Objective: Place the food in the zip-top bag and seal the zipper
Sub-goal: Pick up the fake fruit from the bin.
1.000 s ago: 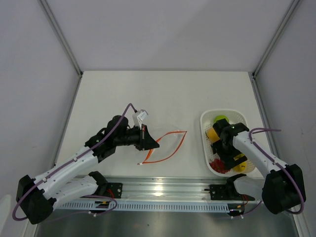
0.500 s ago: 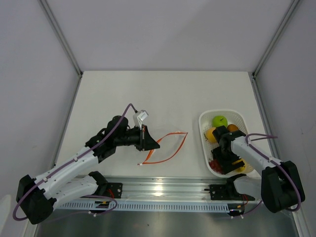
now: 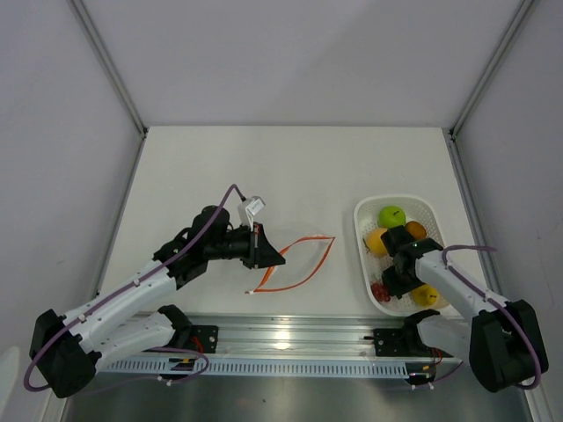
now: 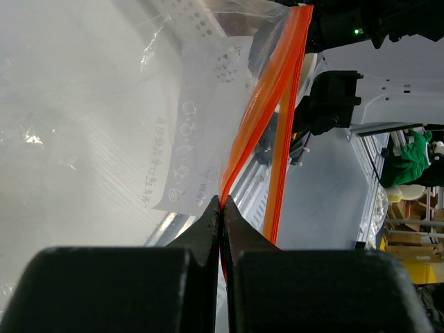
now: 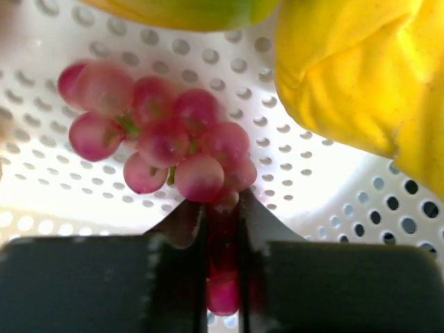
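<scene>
The zip-top bag lies between the arms with its mouth held apart, the orange-red zipper forming a loop. My left gripper is shut on one lip of the zipper, its jaws pressed together on the strip. The food sits in the white tray: a green fruit, an orange one, a yellow one and a red grape cluster. My right gripper reaches down into the tray. It is shut on one end of the red cluster, grapes pinched between its fingers.
The white perforated tray stands at the near right of the table. A yellow fruit lies right beside the cluster. A metal rail runs along the near edge. White walls enclose the table on three sides.
My right gripper has moved down into the tray and closed from wide open onto the red cluster. The left arm and bag have stayed put.
</scene>
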Controlling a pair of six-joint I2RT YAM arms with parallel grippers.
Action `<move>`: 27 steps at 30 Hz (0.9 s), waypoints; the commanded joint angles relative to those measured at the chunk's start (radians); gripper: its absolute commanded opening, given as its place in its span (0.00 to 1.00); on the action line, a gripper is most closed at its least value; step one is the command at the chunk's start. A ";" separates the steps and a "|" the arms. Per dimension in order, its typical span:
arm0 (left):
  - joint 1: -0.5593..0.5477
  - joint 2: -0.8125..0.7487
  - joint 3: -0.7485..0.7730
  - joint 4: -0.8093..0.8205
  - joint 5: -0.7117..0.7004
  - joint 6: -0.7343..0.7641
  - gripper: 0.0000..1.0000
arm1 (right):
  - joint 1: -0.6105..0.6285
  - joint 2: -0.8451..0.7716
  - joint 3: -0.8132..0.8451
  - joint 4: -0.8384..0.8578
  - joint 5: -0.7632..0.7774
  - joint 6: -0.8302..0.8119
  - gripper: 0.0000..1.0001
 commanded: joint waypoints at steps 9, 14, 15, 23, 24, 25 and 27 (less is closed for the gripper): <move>0.008 0.010 0.012 0.018 0.016 -0.005 0.01 | 0.001 -0.187 0.038 -0.064 0.068 -0.058 0.00; 0.010 0.004 0.029 0.001 0.015 0.001 0.01 | 0.004 -0.317 0.135 -0.093 0.143 -0.139 0.00; 0.008 0.001 0.035 -0.002 0.013 0.001 0.00 | 0.005 -0.332 0.150 -0.092 0.152 -0.177 0.00; 0.008 0.012 0.062 -0.017 0.018 0.000 0.01 | 0.013 -0.386 0.305 0.024 0.065 -0.467 0.00; 0.008 0.012 0.072 -0.023 0.016 0.003 0.01 | 0.016 -0.386 0.328 0.041 0.013 -0.520 0.00; 0.008 0.014 0.076 -0.028 0.016 0.004 0.01 | 0.019 -0.386 0.337 0.073 -0.024 -0.554 0.00; 0.008 0.018 0.098 -0.040 0.013 0.012 0.01 | 0.033 -0.377 0.374 0.127 -0.093 -0.584 0.00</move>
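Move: The right hand, low in the bin, already has the grapes between its fingers. The open mouth of the zip-top bag lies about 25 cm to its left, 9 cm farther out and some 10 cm higher. In the bin, a yellow pepper sits 9 cm to the hand's right and 2 cm ahead; an orange fruit lies 13 cm ahead and 4 cm left. From the left hand, the mouth is 7 cm right, level with it and 7 cm below. Upward, slowly at first and then fast, the right hand carries the pinched grapes about 16 cm off the bin floor, drifting some 6 cm forward and barely left yet. Its fingers keep their hold while swinging up from straight down to point more forward, some 35 degrees, and turning counter-clockwise. The left hand stays put, still pinching the bag's orange rim. ##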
